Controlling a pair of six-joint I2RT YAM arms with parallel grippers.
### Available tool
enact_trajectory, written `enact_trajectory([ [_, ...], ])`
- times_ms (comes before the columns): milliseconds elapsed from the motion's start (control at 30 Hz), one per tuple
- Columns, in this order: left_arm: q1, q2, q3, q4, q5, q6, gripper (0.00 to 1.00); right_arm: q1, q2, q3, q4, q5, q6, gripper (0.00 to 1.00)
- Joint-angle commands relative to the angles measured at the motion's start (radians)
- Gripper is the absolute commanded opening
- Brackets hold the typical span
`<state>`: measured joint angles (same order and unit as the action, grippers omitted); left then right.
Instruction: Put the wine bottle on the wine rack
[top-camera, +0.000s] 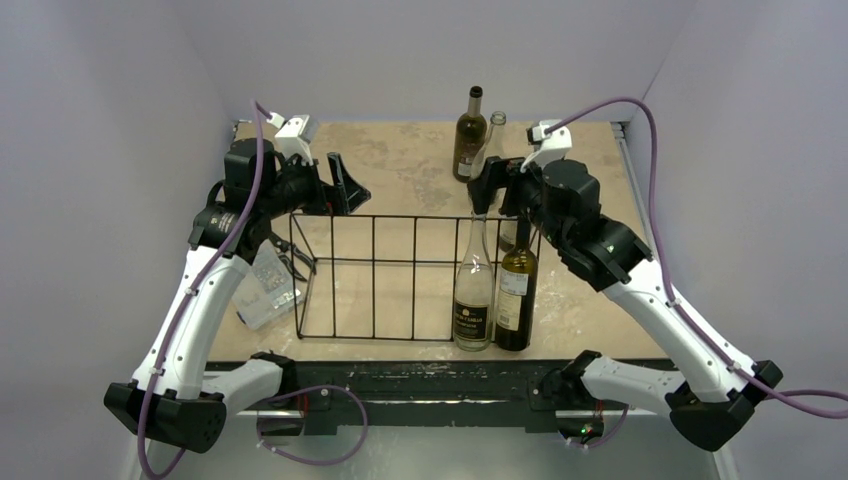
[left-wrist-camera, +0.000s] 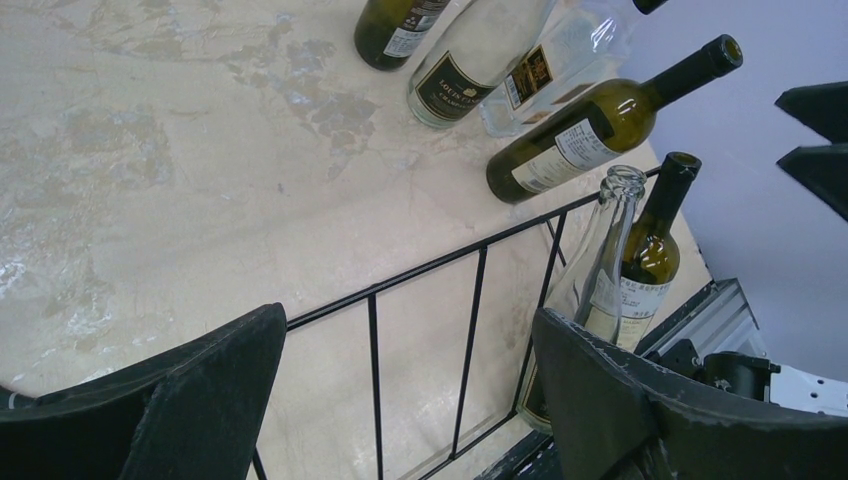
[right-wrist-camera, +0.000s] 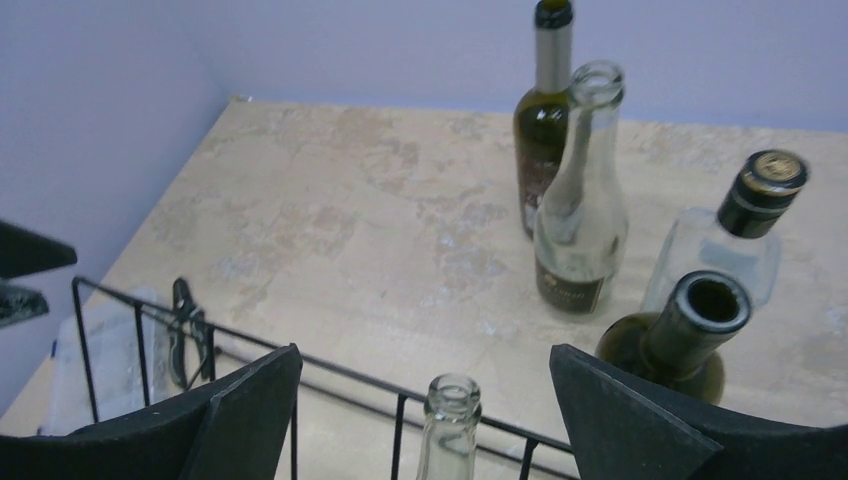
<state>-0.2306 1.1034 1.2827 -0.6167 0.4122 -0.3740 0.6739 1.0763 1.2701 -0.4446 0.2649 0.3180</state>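
The black wire wine rack (top-camera: 375, 275) lies mid-table. A clear bottle (top-camera: 473, 290) and a dark green bottle (top-camera: 516, 292) stand upright at its right end. My right gripper (top-camera: 487, 190) hovers open over them. In the right wrist view its fingers (right-wrist-camera: 425, 400) straddle the clear bottle's neck (right-wrist-camera: 450, 415) without touching it. My left gripper (top-camera: 345, 188) is open and empty above the rack's back left corner. Its wrist view (left-wrist-camera: 410, 400) looks down on the rack's rail (left-wrist-camera: 450, 265).
Several more bottles stand behind the rack: a dark one (top-camera: 469, 135), a clear one (top-camera: 493, 140), an open-mouthed green one (right-wrist-camera: 690, 335) and a squat capped one (right-wrist-camera: 735, 240). A clear plastic organiser (top-camera: 265, 290) lies left of the rack. Purple walls enclose the table.
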Motion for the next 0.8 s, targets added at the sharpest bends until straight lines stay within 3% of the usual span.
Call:
enact_trajectory([
  [0,-0.01,-0.005,0.027,0.028,0.017,0.012,0.93,-0.005,-0.004,0.05,0.097,0.184,-0.029,0.99],
  [100,-0.012,-0.006,0.027,0.027,0.004,0.017,0.93,-0.021,0.011,0.069,0.116,0.32,-0.014,0.99],
  [200,-0.011,-0.009,0.03,0.023,0.015,0.016,0.93,-0.075,0.026,0.075,0.14,0.347,-0.017,0.99],
  [367,-0.013,-0.011,0.03,0.025,0.021,0.014,0.93,-0.247,0.084,0.113,0.13,0.226,0.016,0.99],
  [533,-0.013,-0.014,0.032,0.024,0.023,0.013,0.93,-0.31,0.164,0.159,0.104,0.207,0.024,0.99],
  [767,-0.015,-0.017,0.031,0.024,0.021,0.013,0.93,-0.369,0.231,0.185,0.057,0.053,0.07,0.96],
])
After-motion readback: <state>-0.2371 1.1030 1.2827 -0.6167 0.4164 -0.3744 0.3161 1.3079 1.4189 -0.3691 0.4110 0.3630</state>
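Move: About 18 cm ahead and 12 cm to the right of the empty right hand stands the square bottle with the gold cap, its middle some 24 cm lower. The dark bottle stands nearer, 10 cm ahead and 10 cm right; the far clear bottle is 22 cm ahead and 4 cm right. The racked clear bottle lies about 5 cm back, straight below. From the idle left hand the square bottle is roughly 17 cm ahead and 36 cm right. Swinging away from the racked bottles, the wide-open right hand travels about 12 cm right and 11 cm forward, over the dark bottle and towards the square capped one. It rises some 3 cm at first, then sinks back to nearly its starting height, while the wrist turns roughly 30 degrees clockwise so the fingers face the capped bottle. It touches nothing. ##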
